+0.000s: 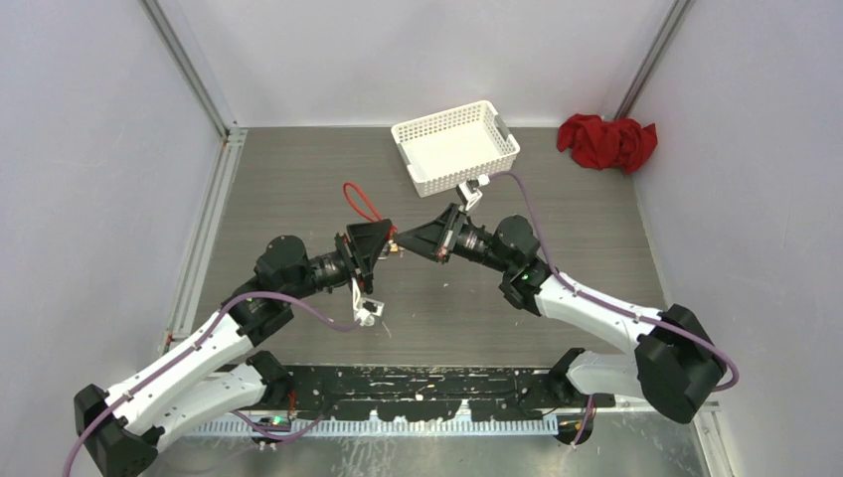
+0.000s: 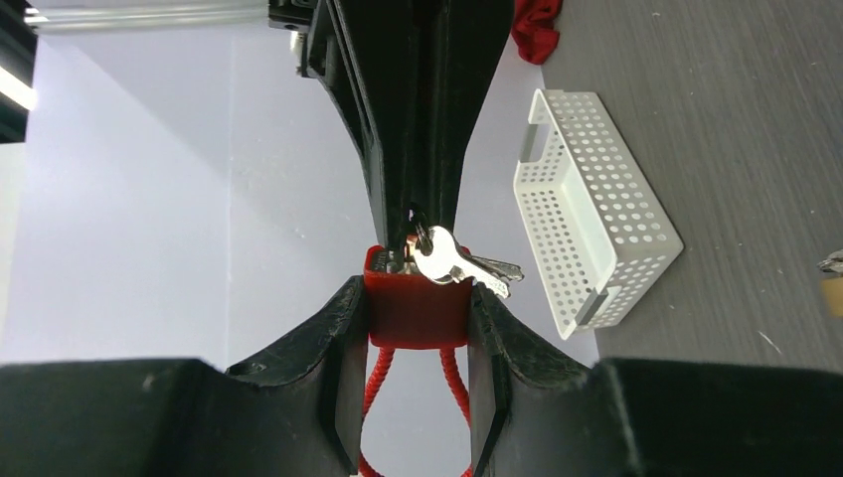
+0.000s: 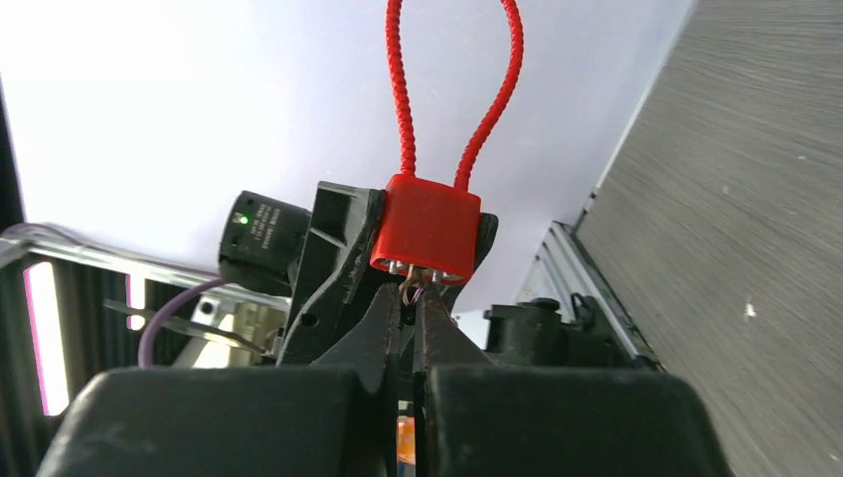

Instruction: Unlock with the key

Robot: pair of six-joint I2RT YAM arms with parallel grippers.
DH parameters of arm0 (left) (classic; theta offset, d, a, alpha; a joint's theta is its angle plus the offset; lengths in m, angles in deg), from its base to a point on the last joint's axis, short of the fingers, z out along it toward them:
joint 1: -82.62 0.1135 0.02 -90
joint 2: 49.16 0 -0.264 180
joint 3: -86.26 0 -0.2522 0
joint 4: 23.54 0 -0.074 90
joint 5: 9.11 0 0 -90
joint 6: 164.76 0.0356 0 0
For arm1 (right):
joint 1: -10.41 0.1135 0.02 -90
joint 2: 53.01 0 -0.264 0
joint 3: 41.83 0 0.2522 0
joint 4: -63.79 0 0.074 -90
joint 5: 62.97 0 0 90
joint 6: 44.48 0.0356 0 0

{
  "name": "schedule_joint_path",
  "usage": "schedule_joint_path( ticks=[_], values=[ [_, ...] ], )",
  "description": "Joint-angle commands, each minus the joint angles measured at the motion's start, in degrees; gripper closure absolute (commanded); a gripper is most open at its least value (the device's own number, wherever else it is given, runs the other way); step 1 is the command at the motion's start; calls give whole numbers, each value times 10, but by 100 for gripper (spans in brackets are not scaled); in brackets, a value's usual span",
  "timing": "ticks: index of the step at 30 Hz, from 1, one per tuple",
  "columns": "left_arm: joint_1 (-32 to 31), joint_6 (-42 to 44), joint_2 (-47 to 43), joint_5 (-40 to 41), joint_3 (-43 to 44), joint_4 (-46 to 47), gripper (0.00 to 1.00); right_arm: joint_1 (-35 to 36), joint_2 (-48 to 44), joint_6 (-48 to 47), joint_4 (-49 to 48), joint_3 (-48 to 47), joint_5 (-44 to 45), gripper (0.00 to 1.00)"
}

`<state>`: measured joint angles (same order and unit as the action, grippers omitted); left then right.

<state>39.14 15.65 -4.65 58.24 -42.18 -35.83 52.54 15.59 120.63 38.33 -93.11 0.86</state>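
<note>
A red padlock [image 2: 418, 310] with a red cable loop [image 3: 403, 99] hangs in the air over the middle of the table. My left gripper [image 2: 418, 293] is shut on the lock body, one finger on each side. My right gripper [image 3: 413, 293] faces it from the right, shut on the key [image 3: 412, 286], which stands at the keyhole face of the padlock [image 3: 429, 227]. Spare silver keys [image 2: 455, 262] dangle from the ring beside the lock. In the top view the left gripper [image 1: 381, 244] and the right gripper [image 1: 408, 245] meet tip to tip.
A white perforated basket [image 1: 455, 146] stands at the back centre, just behind the right wrist. A red cloth [image 1: 606, 141] lies crumpled at the back right by the wall. Grey walls and metal rails bound the table.
</note>
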Motion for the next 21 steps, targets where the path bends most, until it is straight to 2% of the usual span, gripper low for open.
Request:
schedule_joint_path(
  ticks=[1,5,11,13,16,21],
  values=[
    [-8,41,-1,-77,42,144,100,2,29,125,-164,18,-2,99],
    [-9,53,1,-86,60,144,100,2,66,172,-246,18,-7,99],
    [-9,70,0,-90,77,143,100,2,80,211,-281,20,0,99],
    [-8,72,0,-88,80,143,100,2,76,213,-280,19,1,92],
    [-9,76,-1,-82,79,139,100,2,67,201,-265,13,-6,67],
    [-8,77,-8,-75,74,123,100,-5,31,128,-162,-3,-38,56]
  ],
)
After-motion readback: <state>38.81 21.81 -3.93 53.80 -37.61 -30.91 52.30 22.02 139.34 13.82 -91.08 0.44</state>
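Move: The red cable lock is between the left fingertips, about 1 cm to their right; the key in the right fingers lies some 3 cm to the left hand's right. From the right hand, the lock's middle is about 3 cm left and 1 cm ahead. The brass padlock lies on the table roughly 8 cm ahead of the left hand, level sideways and some 22 cm below; the white basket is about 33 cm ahead, 16 cm right and 20 cm below. Upward together go both hands, the left about 6 cm and the right nearly 5, the right tilting its fingertips up some 15 degrees as it works the key at the lock while the left rolls slightly. Late on, the right fingers open and let go of the key, while the left fingers close much narrower on the lock, easing back about 1.5 cm from their farthest forward. ##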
